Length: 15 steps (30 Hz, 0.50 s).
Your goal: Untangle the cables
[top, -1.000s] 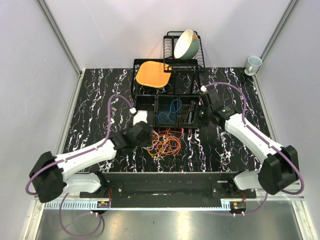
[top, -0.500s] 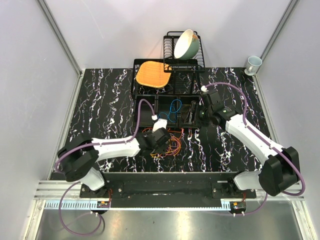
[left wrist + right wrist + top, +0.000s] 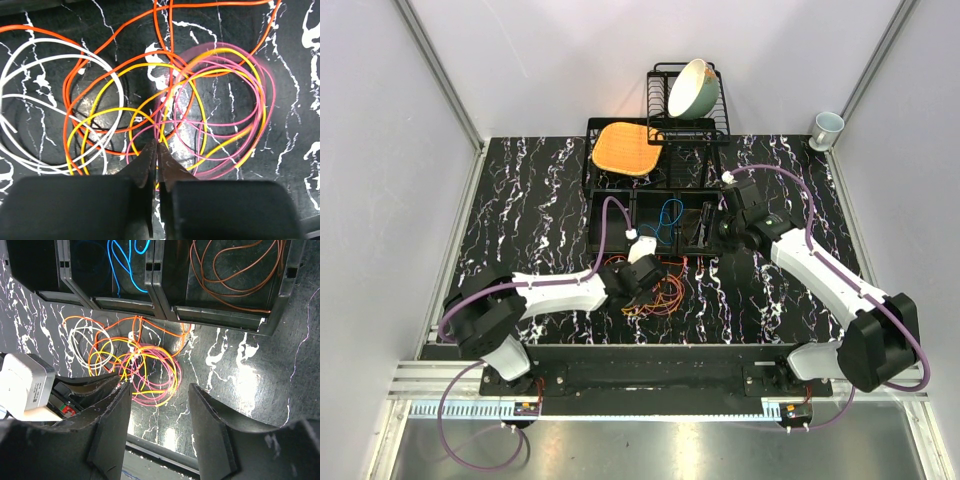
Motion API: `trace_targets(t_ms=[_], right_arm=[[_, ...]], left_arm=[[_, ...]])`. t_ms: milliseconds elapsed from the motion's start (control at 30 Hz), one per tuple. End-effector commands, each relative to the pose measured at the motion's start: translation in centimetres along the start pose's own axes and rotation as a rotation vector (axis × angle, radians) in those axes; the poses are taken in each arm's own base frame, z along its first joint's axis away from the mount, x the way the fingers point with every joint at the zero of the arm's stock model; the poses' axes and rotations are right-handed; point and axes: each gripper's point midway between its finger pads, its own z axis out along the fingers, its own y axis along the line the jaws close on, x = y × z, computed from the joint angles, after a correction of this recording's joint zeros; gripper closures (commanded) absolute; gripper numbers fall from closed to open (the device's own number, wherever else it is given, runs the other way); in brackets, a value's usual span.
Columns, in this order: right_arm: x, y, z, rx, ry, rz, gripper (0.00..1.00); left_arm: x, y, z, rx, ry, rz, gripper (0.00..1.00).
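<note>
The cables (image 3: pixel 658 290) lie in a tangled pile on the black marbled table in front of the black tray (image 3: pixel 607 212). In the left wrist view I see orange (image 3: pixel 100 47), white (image 3: pixel 30 55), yellow (image 3: pixel 200 100) and pink (image 3: pixel 250 125) loops. My left gripper (image 3: pixel 156 146) is down on the pile, shut, with yellow and pink strands pinched at its tips; it also shows from above (image 3: pixel 642 282). My right gripper (image 3: pixel 160 390) is open and empty, hovering above the tray's right end (image 3: pixel 720 228). A blue cable (image 3: pixel 127 260) and a brown cable (image 3: pixel 240 270) lie in separate tray compartments.
A wire dish rack (image 3: pixel 710 118) holding a tilted bowl (image 3: pixel 692 88) stands at the back. An orange round mat (image 3: pixel 623 148) lies beside it. A cup (image 3: pixel 826 128) stands in the far right corner. The table's front rail (image 3: pixel 160 455) is close behind the pile.
My left arm swung right from beside the pile onto it, and its gripper now sits on the strands. The right arm has not moved.
</note>
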Motion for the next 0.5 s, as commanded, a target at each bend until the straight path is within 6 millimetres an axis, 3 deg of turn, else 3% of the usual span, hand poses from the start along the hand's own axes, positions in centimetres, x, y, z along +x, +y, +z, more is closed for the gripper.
trace_targets(t_ms=[0,67,167,267,367,400,433,467], right_arm=[[-1.1,0.9,0.0,-0.027,-0.035,-0.024,0.45],[-1.2,1.0,-0.1,-0.029,-0.039,-0.026,0.46],[-1.6,1.2,-0.4,-0.031,-0.049,-0.027,0.46],[-2.3,0.8,-1.3,-0.007,-0.102,-0.021,0.51],[-3.8,1.0,-3.5,-0.018,-0.228,0.018,0.48],[-4.6,0.9,-4.8,-0.017,-0.286,0.022,0.47],[-5.0,0.9,-5.2,-0.019,-0.315,0.027,0.45],[-5.1,1.0,-5.5,-0.025,-0.328,0.027,0.43]], left_arm=[[-1.7,-0.5,0.0,-0.027,-0.043,-0.01,1.0],[-1.8,-0.5,-0.2,-0.027,-0.045,-0.008,1.0],[-3.5,-0.5,-2.1,-0.018,-0.08,-0.004,1.0],[-8.4,-1.5,-7.7,0.046,-0.177,-0.025,1.0],[-13.7,-1.6,-15.8,0.153,-0.321,-0.062,1.0],[-14.7,-1.2,-17.7,0.171,-0.364,-0.054,1.0],[-16.1,-0.1,-20.9,0.201,-0.443,-0.088,1.0],[-16.7,0.6,-22.3,0.206,-0.48,-0.098,1.0]])
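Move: The pink cable's strands are already in my left fingers, down at the table; its coil centres about 4 cm to their right and 1 cm ahead. The white coil lies some 6 cm left and 3 cm ahead, and the yellow loops about 2 cm straight ahead. The middle bin with the blue cable is roughly 14 cm ahead and 2 cm right. From my open right hand, the pink coil is about 9 cm left, 7 cm back and 12 cm below. I keep my left fingers shut on the pink strands, staying nearly still at first, then pull them steeply up, about 16 cm, away from the tangle and ever faster, my wrist tilting some 15 degrees late on. My right hand, empty and still open, starts rising a couple of centimetres and easing to the right at the end. ##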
